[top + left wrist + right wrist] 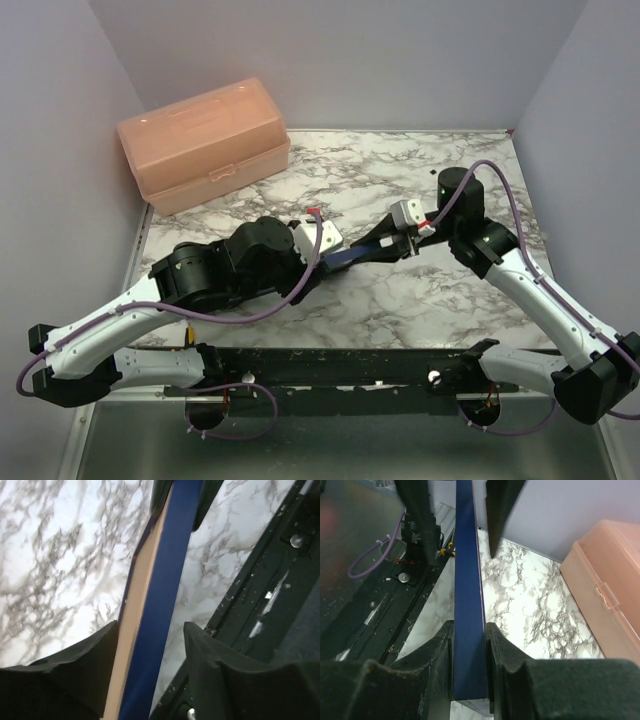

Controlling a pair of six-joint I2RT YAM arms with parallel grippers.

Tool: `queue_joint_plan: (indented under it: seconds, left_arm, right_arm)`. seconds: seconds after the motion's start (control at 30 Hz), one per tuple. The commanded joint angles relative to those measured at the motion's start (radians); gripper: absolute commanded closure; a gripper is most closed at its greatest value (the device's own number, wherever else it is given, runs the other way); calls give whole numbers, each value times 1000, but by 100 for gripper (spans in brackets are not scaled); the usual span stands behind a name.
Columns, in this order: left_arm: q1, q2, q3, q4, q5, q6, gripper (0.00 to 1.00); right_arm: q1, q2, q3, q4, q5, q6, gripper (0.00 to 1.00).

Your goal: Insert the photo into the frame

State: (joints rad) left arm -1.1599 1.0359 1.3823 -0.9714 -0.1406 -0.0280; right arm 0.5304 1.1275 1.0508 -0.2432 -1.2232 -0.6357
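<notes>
The frame (355, 254) hangs edge-on above the marble table, between my two grippers. Its navy face and light wood edge run up the left wrist view (165, 580). My right gripper (469, 626) is shut on the frame's (469, 570) navy end, both pads pressed flat against it. My left gripper (151, 627) straddles the other end with its jaws open. One finger (102, 650) lies against the wood side, and the other finger (200, 650) stands apart from the blue face with table showing in the gap. From above, the left gripper (332, 252) and right gripper (402, 240) face each other. The photo is out of view.
A peach plastic box (205, 145) sits closed at the back left of the table (400, 180), also in the right wrist view (605, 590). The black mounting rail (340, 365) runs along the near edge. Grey walls enclose three sides.
</notes>
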Motion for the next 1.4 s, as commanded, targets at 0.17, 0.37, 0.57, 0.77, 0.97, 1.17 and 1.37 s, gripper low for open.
queue_joint_plan:
  seconds: [0.17,0.37,0.57,0.77,0.97,1.17,1.37]
  left_arm:
    - [12,17,157,105,-62,-50,1]
    - [43,33,207,109,-33,-65,1]
    - [100,35,203,117,14,-101,2]
    - [225,38,175,122,132,-162,2]
    - [353,47,124,133,246,-216,2]
    - [500,50,37,165,372,-269,2]
    - [682,55,-64,204,472,-341,2]
  right_arm:
    - [1,43,144,-31,202,292,100]
    - [-2,114,252,-174,210,309,100]
    - [-45,142,270,-224,219,354,100]
    - [-201,173,244,-228,115,406,99]
    - [-350,250,218,-273,6,415,100]
    - [-359,309,170,-374,96,347,99]
    - [-359,313,71,-380,289,306,99]
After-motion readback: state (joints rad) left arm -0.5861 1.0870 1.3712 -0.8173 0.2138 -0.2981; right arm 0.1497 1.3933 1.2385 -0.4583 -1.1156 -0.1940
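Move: Below the left fingers, which grip the frame's upper long rail, the hanging frame's middle lies roughly 8 cm to the left, level fore and aft and about 15 cm down. From the right hand, at that rail's right end, the same middle is about 17 cm left, 3 cm back and 15 cm down. The pink box stands some 35 cm ahead of the left hand and 27 cm left; a yellow-handled tool is about 28 cm left, level with it, both far below. Opening wide, the left hand lets go of the rail and rises about 9 cm, then swings forward some 10 cm, turning counter-clockwise, and sinks back with open fingers over the photo side. The right hand keeps its pinch at the corner and carries the frame forward about 13 cm, then also to the right and slightly down, tipping it about 40 degrees while turning clockwise. ##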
